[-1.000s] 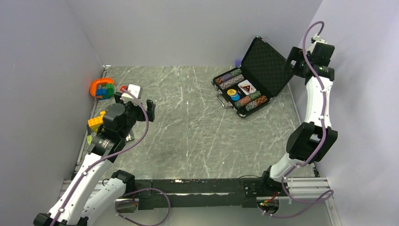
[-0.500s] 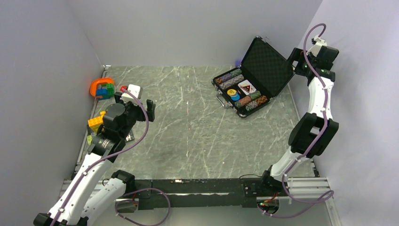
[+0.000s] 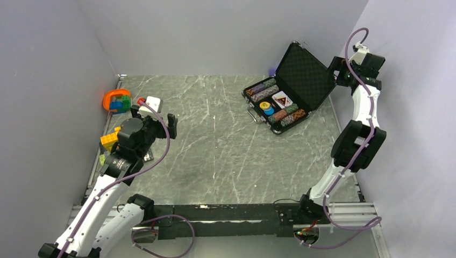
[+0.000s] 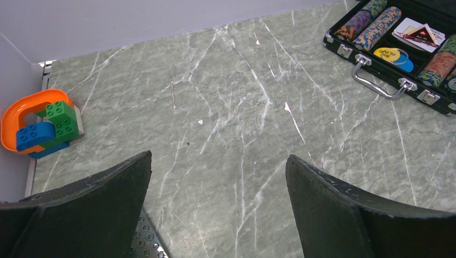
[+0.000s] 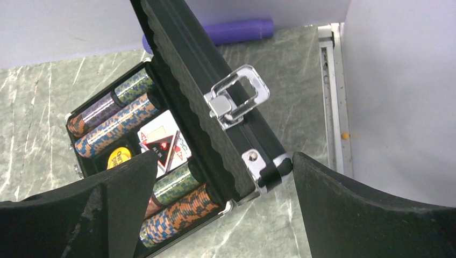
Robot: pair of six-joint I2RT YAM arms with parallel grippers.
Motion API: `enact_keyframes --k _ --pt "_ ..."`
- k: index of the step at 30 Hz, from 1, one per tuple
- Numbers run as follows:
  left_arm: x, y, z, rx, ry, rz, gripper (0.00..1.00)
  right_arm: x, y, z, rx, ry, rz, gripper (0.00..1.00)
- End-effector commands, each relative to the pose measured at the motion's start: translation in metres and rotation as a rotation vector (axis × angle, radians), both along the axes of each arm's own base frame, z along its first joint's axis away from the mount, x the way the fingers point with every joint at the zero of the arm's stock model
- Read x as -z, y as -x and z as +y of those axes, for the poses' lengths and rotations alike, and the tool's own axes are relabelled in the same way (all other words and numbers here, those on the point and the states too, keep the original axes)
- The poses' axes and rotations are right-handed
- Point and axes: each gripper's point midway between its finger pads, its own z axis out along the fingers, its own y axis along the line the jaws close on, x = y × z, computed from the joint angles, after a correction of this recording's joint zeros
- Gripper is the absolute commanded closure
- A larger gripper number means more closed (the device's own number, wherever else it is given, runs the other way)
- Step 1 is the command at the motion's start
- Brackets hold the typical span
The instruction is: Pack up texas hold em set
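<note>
The black briefcase (image 3: 305,75) of the texas hold em set lies open at the back right, its foam-lined lid (image 5: 180,80) standing up. Inside lie rows of poker-chip stacks (image 5: 121,126), a card deck (image 5: 164,144) and a yellow disc (image 5: 119,157). My right gripper (image 3: 339,72) is open behind the lid's right end. The lid's silver corner (image 5: 258,164) sits between its jaws (image 5: 223,161), close to the right finger, under a silver latch (image 5: 236,97). My left gripper (image 3: 160,119) hangs open over the table's left side (image 4: 218,158), holding nothing. The case's handle (image 4: 383,86) faces it.
An orange ring with coloured blocks (image 3: 116,100) sits at the back left (image 4: 37,121), with a yellow block (image 3: 109,140) and a white object (image 3: 153,102) nearby. A purple stick (image 5: 236,30) lies behind the case. Walls close in on three sides; a metal rail (image 5: 329,80) runs along the right edge.
The right arm has drawn its elbow in and its wrist has moved slightly down behind the lid. The lid and the left arm have not moved.
</note>
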Motion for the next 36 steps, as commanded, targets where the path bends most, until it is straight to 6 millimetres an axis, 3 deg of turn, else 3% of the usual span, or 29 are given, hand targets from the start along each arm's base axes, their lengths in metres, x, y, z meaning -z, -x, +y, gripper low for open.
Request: enact_keyframes --k 1,9,17,21,28,32,36 --pt "-0.012 -0.002 -0.001 0.0 0.009 -0.043 0.02 -0.023 -0.013 0.011 -0.125 0.009 -0.083 0.01" --pt "-0.011 -0.002 -0.001 0.0 0.008 -0.041 0.02 -0.018 -0.01 0.026 -0.199 -0.041 -0.082 0.01" --pt "-0.013 -0.002 -0.003 0.012 0.014 -0.044 0.02 -0.035 0.007 0.054 -0.271 -0.064 -0.119 0.01" --pt "-0.015 0.0 -0.003 0.014 0.018 -0.05 0.02 -0.042 0.025 0.082 -0.342 -0.126 -0.125 0.02" --pt "-0.014 0.0 -0.005 0.021 0.022 -0.047 0.02 -0.033 0.062 0.158 -0.477 -0.136 -0.076 0.03" --pt "-0.014 0.0 -0.004 0.019 0.023 -0.049 0.02 -0.055 0.089 0.19 -0.518 -0.119 -0.123 0.02" --pt "-0.013 0.0 -0.005 0.022 0.024 -0.046 0.02 -0.079 0.112 0.198 -0.485 -0.126 -0.217 0.02"
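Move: The upright lid of the poker case is the right hand's target: its middle lies about 10 cm ahead, 8 cm left and 11 cm below, its near top corner standing between the open fingers. The tray's middle is level with the hand, 22 cm left and 21 cm down. The card pack is about 4 cm ahead and 19 cm left, the purple tube 19 cm ahead and 16 cm left. From the left hand the lid is some 33 cm ahead and 67 cm right, 14 cm lower. Leftward in a sweep of about 20 cm, the right hand carries the case's lid over towards the tray, the open right finger on the lid's outer side. It starts slowly, edging left while turning counter-clockwise, then speeds up and draws back nearly 10 cm, rising some 3 cm late on. The wrist ends turned about 30 degrees, fingers still wide open and clear above the case. ##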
